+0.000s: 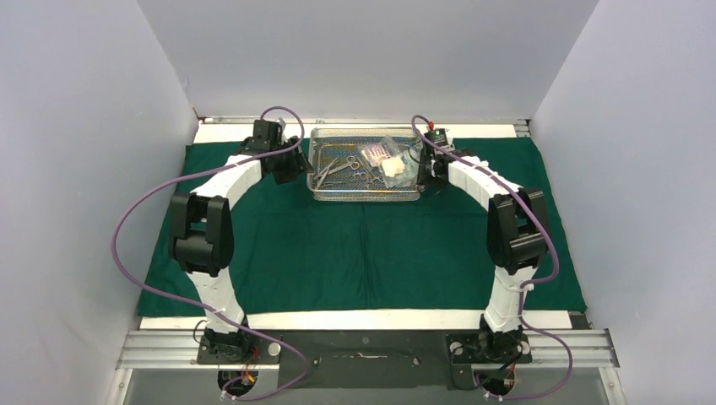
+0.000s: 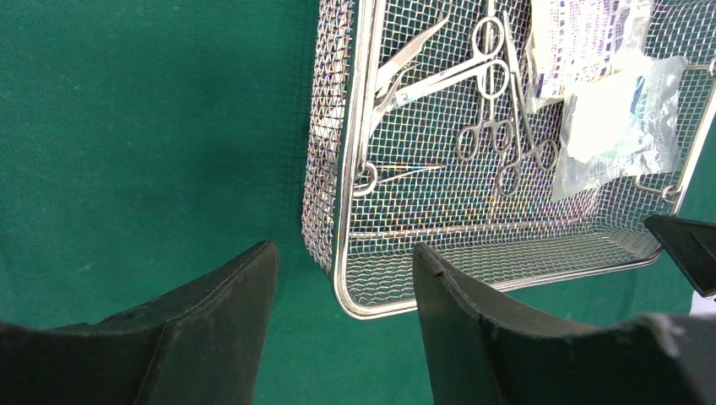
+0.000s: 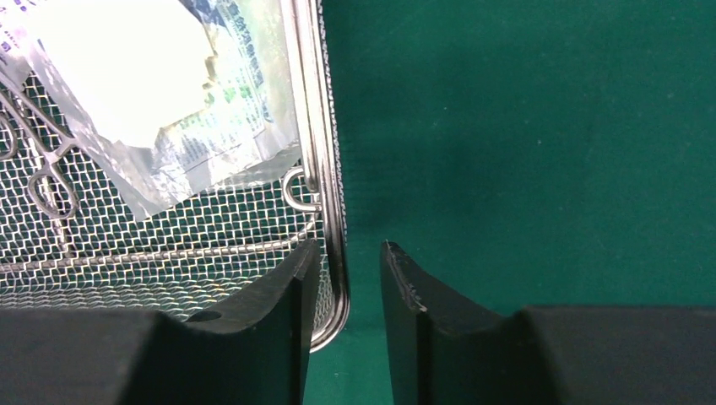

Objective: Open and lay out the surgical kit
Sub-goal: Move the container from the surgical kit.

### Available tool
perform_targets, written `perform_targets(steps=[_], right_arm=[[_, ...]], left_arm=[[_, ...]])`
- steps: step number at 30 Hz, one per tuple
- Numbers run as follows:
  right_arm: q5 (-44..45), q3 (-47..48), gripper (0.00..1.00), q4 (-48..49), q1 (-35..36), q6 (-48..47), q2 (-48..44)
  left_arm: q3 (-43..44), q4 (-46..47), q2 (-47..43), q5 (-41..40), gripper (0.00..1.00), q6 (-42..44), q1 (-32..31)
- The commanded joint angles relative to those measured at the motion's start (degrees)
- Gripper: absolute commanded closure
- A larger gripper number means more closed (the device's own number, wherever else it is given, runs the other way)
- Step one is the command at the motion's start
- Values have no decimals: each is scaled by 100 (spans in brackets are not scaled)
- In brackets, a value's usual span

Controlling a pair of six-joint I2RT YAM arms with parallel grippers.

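The dark green cloth [image 1: 363, 253] lies spread flat over the table. On its far middle stands the silver wire-mesh tray [image 1: 366, 197], holding ring-handled forceps [image 2: 485, 126], tweezers [image 2: 409, 59] and clear gauze packets [image 2: 621, 126]. My left gripper [image 2: 344, 247] is open and straddles the tray's left end wall [image 2: 355, 169] near its corner, with room on both sides. My right gripper [image 3: 349, 245] straddles the right end wall [image 3: 325, 126]. Its inner finger [image 3: 287, 295] is inside the tray close to the mesh, and its outer finger [image 3: 422, 312] stands off the rim with a gap.
White table edge [image 1: 355, 321] shows in front of the cloth, with the arm bases on a metal rail below it. Plain walls close in the back and both sides. A small wire loop handle [image 3: 295, 190] hangs inside the tray's right wall.
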Motion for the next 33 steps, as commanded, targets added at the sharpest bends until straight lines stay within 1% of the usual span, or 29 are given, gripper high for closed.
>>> perform_targets(steps=[1,2,4,7,12,15,18,21,22,33], right_arm=[[343,294,72,-156,21,25,113],[361,306,72,-178,28,30,124],[381,304,74,-183,47,33,133],[384,302,76,-189,71,40,165],[387,285,77,-186,78,43,248],[421,291,83,-164,78,51,279],[519,296,94,-131,81,48,258],[589,311,95,-75,98,39,196],[623,316,95,-57,108,27,169],[1291,518,95,59,204,34,-383]], left_arm=[[13,-87,6,-190,45,162,-84],[5,-104,26,-236,46,179,-122],[-13,-109,76,-290,51,210,-181],[15,-127,185,-402,56,264,-284],[88,-183,404,-691,59,323,-414],[130,-218,462,-777,66,331,-445],[151,-208,449,-795,78,301,-445],[188,-188,391,-788,96,279,-446],[214,-195,373,-781,100,267,-453],[584,-171,-174,-687,100,205,-659]])
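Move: The container's left rim, by its near corner, lies about 5 cm below the left hand, 2 cm back and 2 cm right; the scissors lie 7 cm right, 2 cm ahead, 9 cm below. The right rim, by its near corner, sits level fore and aft with the right hand, 1 cm left and 2 cm below; the gauze packet is 6 cm left, 3 cm ahead, 5 cm below. Both hands sink, the left about 5 cm, the right 1.5, and pinch the container's left and right rims. ##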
